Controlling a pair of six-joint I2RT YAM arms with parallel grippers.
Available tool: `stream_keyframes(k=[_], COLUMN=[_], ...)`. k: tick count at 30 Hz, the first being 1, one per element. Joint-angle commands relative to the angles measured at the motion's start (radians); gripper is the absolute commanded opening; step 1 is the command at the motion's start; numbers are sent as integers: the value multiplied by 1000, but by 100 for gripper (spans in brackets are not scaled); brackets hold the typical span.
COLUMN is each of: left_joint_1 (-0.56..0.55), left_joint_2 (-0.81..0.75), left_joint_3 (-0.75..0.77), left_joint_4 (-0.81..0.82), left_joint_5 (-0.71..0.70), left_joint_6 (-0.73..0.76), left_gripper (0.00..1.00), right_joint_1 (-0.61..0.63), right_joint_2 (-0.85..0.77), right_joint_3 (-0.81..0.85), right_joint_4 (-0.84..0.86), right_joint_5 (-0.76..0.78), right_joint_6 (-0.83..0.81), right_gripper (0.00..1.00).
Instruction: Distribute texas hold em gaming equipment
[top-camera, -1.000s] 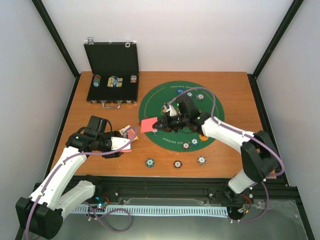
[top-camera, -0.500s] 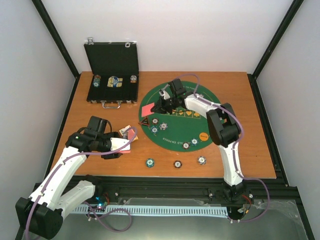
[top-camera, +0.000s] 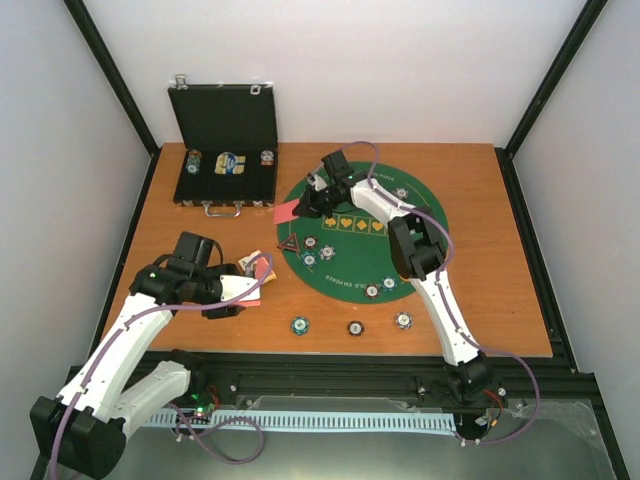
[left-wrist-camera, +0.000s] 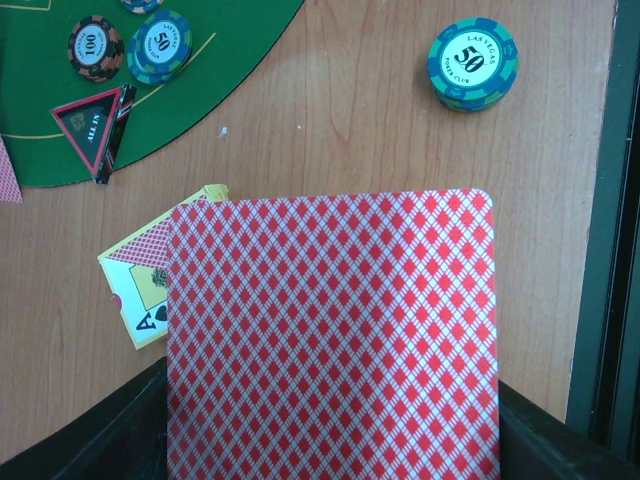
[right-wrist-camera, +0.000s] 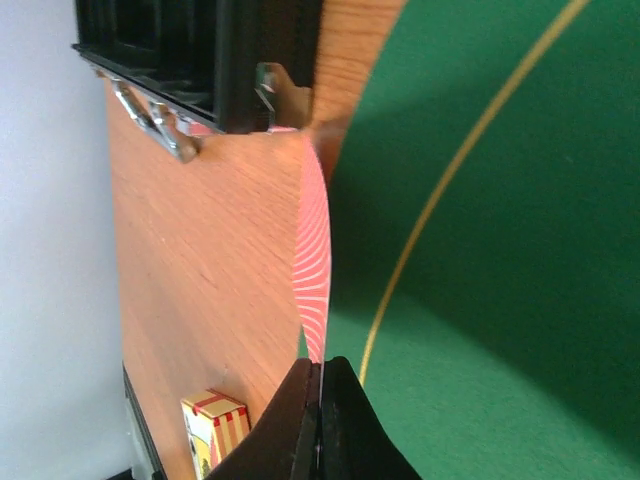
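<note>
My left gripper (top-camera: 248, 282) is shut on red-backed playing cards (left-wrist-camera: 330, 330), held over the wood left of the green mat (top-camera: 420, 225); the cards hide its fingertips in the wrist view. Under them lies a yellow card box (left-wrist-camera: 135, 290). My right gripper (right-wrist-camera: 320, 385) is shut on a single red-backed card (right-wrist-camera: 312, 265), seen edge-on over the mat's far-left rim. In the top view that card (top-camera: 284, 212) pokes out left of the right gripper (top-camera: 305, 205). A black red-edged triangle marker (top-camera: 290, 243) and striped chips (top-camera: 310, 258) lie on the mat.
The open black case (top-camera: 225, 120) stands at the back left, close to the right gripper, with chips in its tray. Three chips (top-camera: 355, 327) sit in a row on the wood near the front edge. More chips (top-camera: 380, 287) lie on the mat's near side.
The right arm has swung back and down along the mat's left side to its far-left rim, carrying the card. The left arm and its cards have not moved.
</note>
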Motion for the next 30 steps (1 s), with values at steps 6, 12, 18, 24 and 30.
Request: stream_keyframes(k=[6, 12, 18, 24, 30], left_joint_1=[-7, -7, -7, -7, -7], left_joint_2=[-31, -32, -29, -16, 4], left_joint_3=[50, 50, 58, 57, 70], left_joint_4=[-20, -24, -23, -5, 9], left_joint_5=[24, 25, 30, 32, 39], left_joint_6=[-10, -17, -30, -45, -61], left_gripper=[46, 46, 46, 42, 40], right_joint_1=[-11, -13, -12, 33, 174], right_joint_2=[15, -34, -210, -543, -825], right_joint_3=[40, 44, -85, -497, -940], right_joint_4=[-166, -213, -204, 54, 332], right_joint_5=[106, 182, 247, 202, 148], right_joint_6=[-87, -131, -154, -73, 55], right_gripper=[26, 58, 65, 74, 79])
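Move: The red-backed card already pinched in the right fingers is going down flat by the mat's edge, its spot centred some 3 cm left of the right hand, 1 cm back and 3 cm below. On the table, the All-in marker is about 8 cm back and 3 cm left of this hand, the 100 chip 8 cm back and 2 cm right, and the open case's base roughly 8 cm ahead and 18 cm left. From the left hand, the card spot lies about 19 cm ahead, 12 cm right and 11 cm below. The pinched card is lowered a last 2 cm towards the table while the right hand rolls its left side down, and the fingers open wide and let go. The hand slips rightwards off the card's edge, then lifts quickly by some 13 cm while drawing back about 11 cm over the mat, rolling partly back and tipping its fingers up. ##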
